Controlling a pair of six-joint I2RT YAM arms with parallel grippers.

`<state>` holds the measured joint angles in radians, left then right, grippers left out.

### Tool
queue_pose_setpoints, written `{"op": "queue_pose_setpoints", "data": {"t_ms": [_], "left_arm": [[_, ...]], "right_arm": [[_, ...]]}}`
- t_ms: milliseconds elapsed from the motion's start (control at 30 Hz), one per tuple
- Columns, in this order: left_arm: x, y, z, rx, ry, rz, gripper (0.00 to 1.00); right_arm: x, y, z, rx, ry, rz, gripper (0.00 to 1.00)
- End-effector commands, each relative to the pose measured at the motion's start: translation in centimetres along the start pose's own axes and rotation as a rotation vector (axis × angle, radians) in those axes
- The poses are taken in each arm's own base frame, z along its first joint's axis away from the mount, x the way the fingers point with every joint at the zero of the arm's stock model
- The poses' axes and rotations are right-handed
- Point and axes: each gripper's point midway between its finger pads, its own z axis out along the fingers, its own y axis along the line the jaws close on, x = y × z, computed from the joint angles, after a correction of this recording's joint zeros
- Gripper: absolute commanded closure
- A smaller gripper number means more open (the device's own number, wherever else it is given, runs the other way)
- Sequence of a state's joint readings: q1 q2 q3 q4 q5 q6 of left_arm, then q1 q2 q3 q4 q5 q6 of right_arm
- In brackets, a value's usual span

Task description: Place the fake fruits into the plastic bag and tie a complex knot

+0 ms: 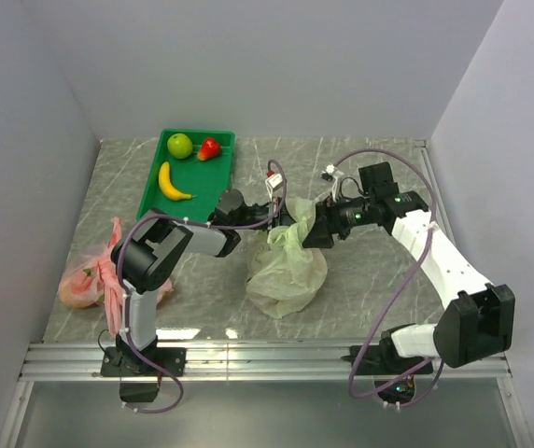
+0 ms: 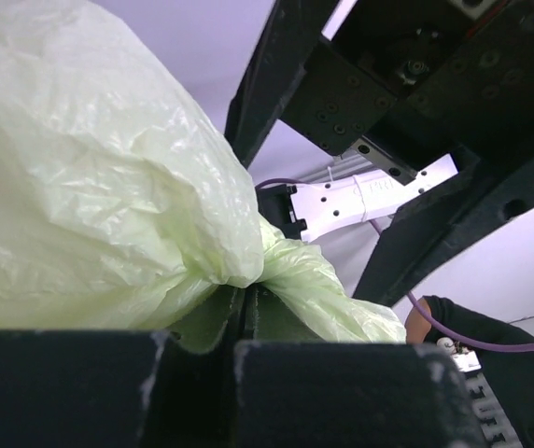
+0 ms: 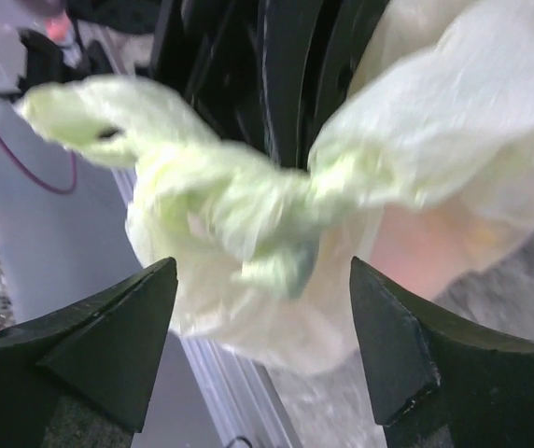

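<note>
The pale green plastic bag point(image 1: 288, 271) sits mid-table, its top gathered and pulled upward. My left gripper point(image 1: 281, 227) is shut on the twisted neck of the bag point(image 2: 276, 266); in the left wrist view the jaws point(image 2: 246, 299) meet with plastic pinched between them. My right gripper point(image 1: 312, 229) faces it from the right, open. Its fingertips point(image 3: 150, 308) stand wide apart on either side of the bunched bag top point(image 3: 239, 215) without touching it. A pinkish fruit point(image 3: 421, 247) shows through the bag. A green apple point(image 1: 180, 145), a small red fruit point(image 1: 210, 147) and a banana point(image 1: 171, 182) lie apart.
The three loose fruits lie in a green tray point(image 1: 220, 173) at the back left. A pink plastic bag point(image 1: 94, 275) with fruit inside lies at the left, beside the left arm. Grey walls close the table on three sides.
</note>
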<state>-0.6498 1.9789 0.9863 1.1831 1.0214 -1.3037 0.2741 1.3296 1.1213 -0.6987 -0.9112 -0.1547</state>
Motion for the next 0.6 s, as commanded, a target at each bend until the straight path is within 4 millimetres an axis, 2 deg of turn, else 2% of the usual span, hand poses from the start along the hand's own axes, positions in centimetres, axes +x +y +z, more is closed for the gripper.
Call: {"op": "queue_pose_setpoints", "data": {"t_ms": [0, 133, 233, 400, 567], "left_arm": [[-1.4, -2.5, 0.7, 0.056, -0.022, 0.086, 0.99], [-1.4, -2.4, 0.7, 0.055, -0.02, 0.082, 1.0], [-1.3, -2.5, 0.8, 0.054, -0.016, 0.082, 0.99], [-1.2, -2.6, 0.8, 0.056, -0.011, 0.082, 0.99], [-1.0, -2.7, 1.0, 0.06, -0.003, 0.091, 1.0]], "right_arm": [[0.3, 0.6, -1.9, 0.039, 0.012, -0.105, 0.2], [0.7, -0.5, -1.9, 0.061, 0.01, -0.121, 0.35], [-0.1, -1.0, -1.6, 0.075, -0.019, -0.142, 0.41], [-1.4, -0.9, -0.9, 0.046, -0.023, -0.132, 0.44], [-1.8, -0.7, -0.5, 0.023, -0.02, -0.122, 0.52]]}}
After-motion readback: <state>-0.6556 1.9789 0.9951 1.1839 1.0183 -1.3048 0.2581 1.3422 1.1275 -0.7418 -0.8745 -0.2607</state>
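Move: The knotted bunch of the bag lies about 6 cm left of the right hand, 1 cm back and 2 cm lower, with the left gripper's fingers some 8 cm left and 2 cm farther out. The fruit-filled body of the bag sits 8 cm left, 6 cm back and roughly 12 cm below. From the left hand, which already pinches the bag, the bunch lies 2 cm right, 3 cm back and just below. The right hand eases right from the knotted bunch, then sinks, about 1 cm each, fingers half closing; left keeps pinching. ##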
